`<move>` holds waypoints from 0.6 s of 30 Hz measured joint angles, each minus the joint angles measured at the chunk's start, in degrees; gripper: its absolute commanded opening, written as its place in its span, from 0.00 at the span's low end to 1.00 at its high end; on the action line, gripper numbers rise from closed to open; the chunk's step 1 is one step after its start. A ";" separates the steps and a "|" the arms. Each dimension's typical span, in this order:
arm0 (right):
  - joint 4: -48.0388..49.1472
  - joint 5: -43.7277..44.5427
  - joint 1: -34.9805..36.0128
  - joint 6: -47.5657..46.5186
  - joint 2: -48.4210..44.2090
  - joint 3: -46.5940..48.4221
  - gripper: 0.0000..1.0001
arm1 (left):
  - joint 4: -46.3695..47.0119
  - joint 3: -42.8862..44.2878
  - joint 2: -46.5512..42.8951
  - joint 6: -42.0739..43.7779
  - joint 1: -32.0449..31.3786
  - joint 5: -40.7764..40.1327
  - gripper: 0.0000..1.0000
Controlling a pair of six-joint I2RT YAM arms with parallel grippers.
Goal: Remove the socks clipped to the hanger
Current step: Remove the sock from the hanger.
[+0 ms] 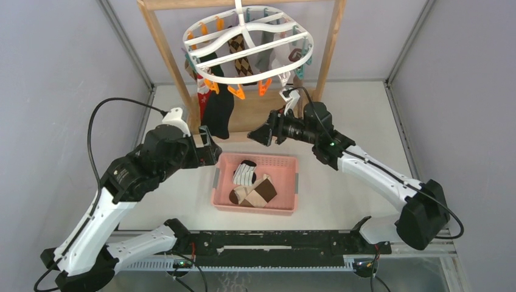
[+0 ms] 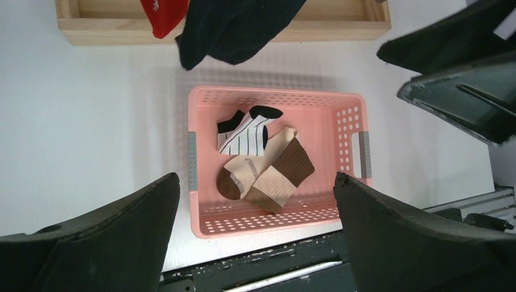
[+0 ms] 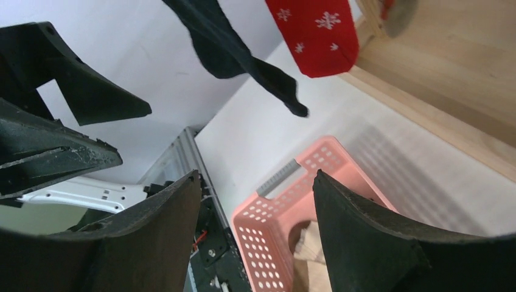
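The white oval hanger (image 1: 251,38) hangs from a wooden frame. Clipped to it are several socks: a long black one (image 1: 219,112), a brown argyle one (image 1: 241,58) and a red patterned one (image 1: 203,97). My left gripper (image 1: 210,149) hovers just left of the pink basket (image 1: 286,161), open and empty. In the left wrist view its fingers (image 2: 255,177) frame the basket (image 2: 274,92), which holds a white black-striped sock (image 2: 246,131) and beige-and-brown socks (image 2: 274,173). My right gripper (image 1: 258,135) is open and empty below the hanger; the black sock (image 3: 231,48) and red sock (image 3: 316,33) dangle ahead of it (image 3: 255,174).
The wooden frame (image 1: 164,55) has a flat base board (image 1: 252,112) behind the basket. Orange and teal clips (image 1: 237,92) dangle from the hanger's front rim. A black rail (image 1: 274,243) runs along the near table edge. Grey walls enclose both sides.
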 measured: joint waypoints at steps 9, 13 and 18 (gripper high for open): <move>13.03 -3.93 0.44 5.40 7.65 -0.04 0.75 | -2.34 0.02 -4.02 -1.11 0.00 0.00 1.00; 15.65 -2.60 0.87 6.34 9.16 -0.07 0.75 | -3.23 0.04 -4.87 -1.46 0.00 0.00 1.00; 18.32 -0.48 1.09 6.56 10.75 -0.07 0.75 | -3.67 0.09 -4.98 -1.60 0.00 0.04 1.00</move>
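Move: The black sock hangs with its middle about 12 cm to the right hand's left, 3 cm ahead and some 11 cm above it. The red sock is roughly 5 cm farther left and 4 cm farther out than the black sock. Below, the basket's middle lies about 23 cm down, 5 cm back and straight below side to side. From the left hand, the black sock is about 10 cm ahead, 4 cm right and 9 cm up. No contact can be seen: the right hand heads for the lower end of the black sock with its fingers staying open, going about 4 cm left and then more forward, some 3 cm in all, while its fingertips tip up nearly 10 degrees. The left hand, open and empty, backs off about 2 cm and a little to the left, away from the black sock. ##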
